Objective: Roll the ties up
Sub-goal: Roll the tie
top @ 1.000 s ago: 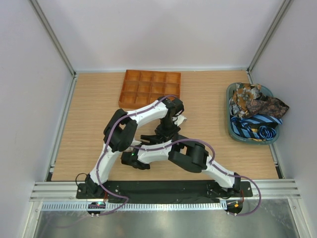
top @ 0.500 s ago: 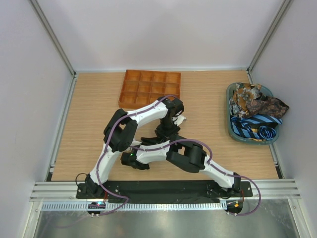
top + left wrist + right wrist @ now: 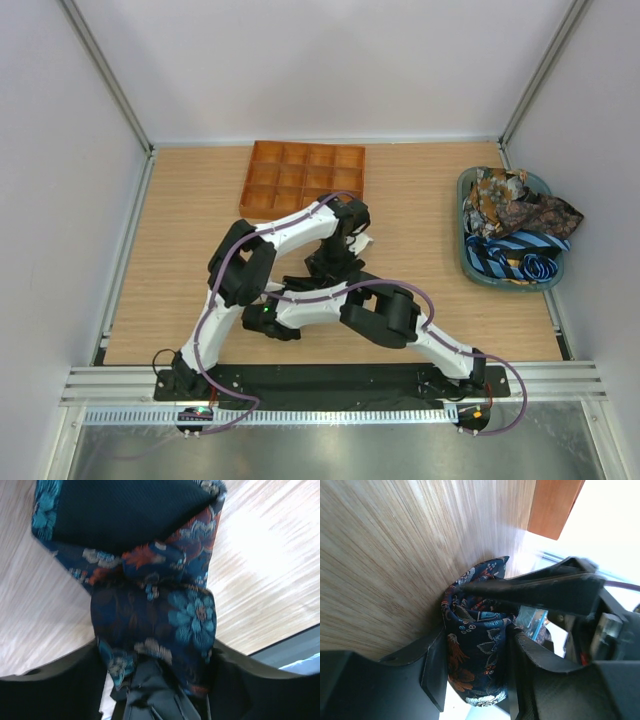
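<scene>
A dark blue floral tie (image 3: 155,625) is wound into a roll at the middle of the table. Its loose end with the black lining (image 3: 125,515) lies flat on the wood beyond the roll. My left gripper (image 3: 155,655) stands open around the roll, a finger close on each side. My right gripper (image 3: 475,655) is shut on the same rolled tie (image 3: 477,640) and pinches it across its width. From above, both wrists (image 3: 330,265) meet there and hide the roll. More ties (image 3: 515,205), floral and blue-striped (image 3: 520,250), lie heaped at the right.
The heaped ties fill a grey-green basket (image 3: 465,255) by the right wall. An orange gridded tray (image 3: 303,178) sits at the back, just beyond the two wrists. White walls close in the table on three sides.
My left gripper's jaws have widened around the roll. My right gripper has closed onto the roll. Both wrists have stayed almost in place.
</scene>
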Available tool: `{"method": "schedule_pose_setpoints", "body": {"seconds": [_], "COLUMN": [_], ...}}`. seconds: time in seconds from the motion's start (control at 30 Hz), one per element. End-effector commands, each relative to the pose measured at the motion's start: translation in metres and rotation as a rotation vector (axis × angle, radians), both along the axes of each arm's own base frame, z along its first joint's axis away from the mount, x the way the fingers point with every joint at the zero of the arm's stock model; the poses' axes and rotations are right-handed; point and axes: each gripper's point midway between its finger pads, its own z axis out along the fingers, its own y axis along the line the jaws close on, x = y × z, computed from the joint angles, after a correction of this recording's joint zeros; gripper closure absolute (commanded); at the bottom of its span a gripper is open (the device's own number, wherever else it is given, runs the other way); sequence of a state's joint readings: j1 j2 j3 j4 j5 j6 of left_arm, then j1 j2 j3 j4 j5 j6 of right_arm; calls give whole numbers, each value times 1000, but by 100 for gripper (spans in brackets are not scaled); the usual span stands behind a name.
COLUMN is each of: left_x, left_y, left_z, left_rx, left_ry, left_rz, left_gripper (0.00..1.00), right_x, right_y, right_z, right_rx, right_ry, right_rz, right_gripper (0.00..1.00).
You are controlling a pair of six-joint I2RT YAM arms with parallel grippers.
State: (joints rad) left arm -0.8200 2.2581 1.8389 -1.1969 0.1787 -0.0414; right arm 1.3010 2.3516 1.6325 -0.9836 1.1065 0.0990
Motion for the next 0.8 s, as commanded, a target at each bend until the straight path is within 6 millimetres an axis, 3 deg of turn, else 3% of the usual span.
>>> {"method": "schedule_pose_setpoints", "body": {"seconds": [0.0, 0.23, 0.37, 0.5, 0.6, 0.7, 0.77], "left_x": [-4, 18, 32, 51, 65, 88, 92], "left_y": [7, -13, -26, -37, -33, -23, -4], "left_z": [42, 52, 66, 93, 111, 144, 162], "left_rx": [-17, -121, -205, -308, -347, -424, -457], "left_ry": [-29, -147, -235, -366, -450, -590, -648], "left_rz": [-25, -39, -57, 0, 63, 162, 218], "left_gripper": [28, 11, 11, 11, 11, 10, 9], "right_x": [-13, -18, -22, -24, -24, -23, -21], "right_y": [8, 10, 12, 17, 20, 18, 12], "right_z": [-20, -24, -21, -17, -12, -5, -9], "right_rx": [114, 155, 217, 294, 371, 471, 553], "right_ry": [125, 161, 184, 193, 203, 212, 233], "right_rz": [-23, -16, -17, -22, -36, -69, -111], "right_gripper": [76, 77, 77, 77, 77, 78, 79]}}
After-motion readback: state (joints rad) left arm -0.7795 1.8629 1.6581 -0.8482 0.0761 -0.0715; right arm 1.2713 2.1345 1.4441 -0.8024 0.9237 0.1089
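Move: The tie roll is between both grippers: its middle lies about 1 cm forward and 1 cm right of the left hand point and about 1 cm below it, and about 1 cm ahead of the right fingertips that hold it. The tie's short loose end lies some 4 cm forward and 3 cm right of the left hand, about 2 cm lower. The wooden tray's middle is roughly 19 cm forward and 7 cm left of that hand. Opening wider around the tie roll, the left fingers leave it to the right gripper. The left hand first lifts almost straight up, then speeds up and swings forward over the table towards the tray, about 11 cm up and 6 cm forward in all, its fingertips tilting some 30 degrees forward and to the right. The right gripper keeps its pinch on the roll nearly in place, rolling its left side up about 15 degrees. ##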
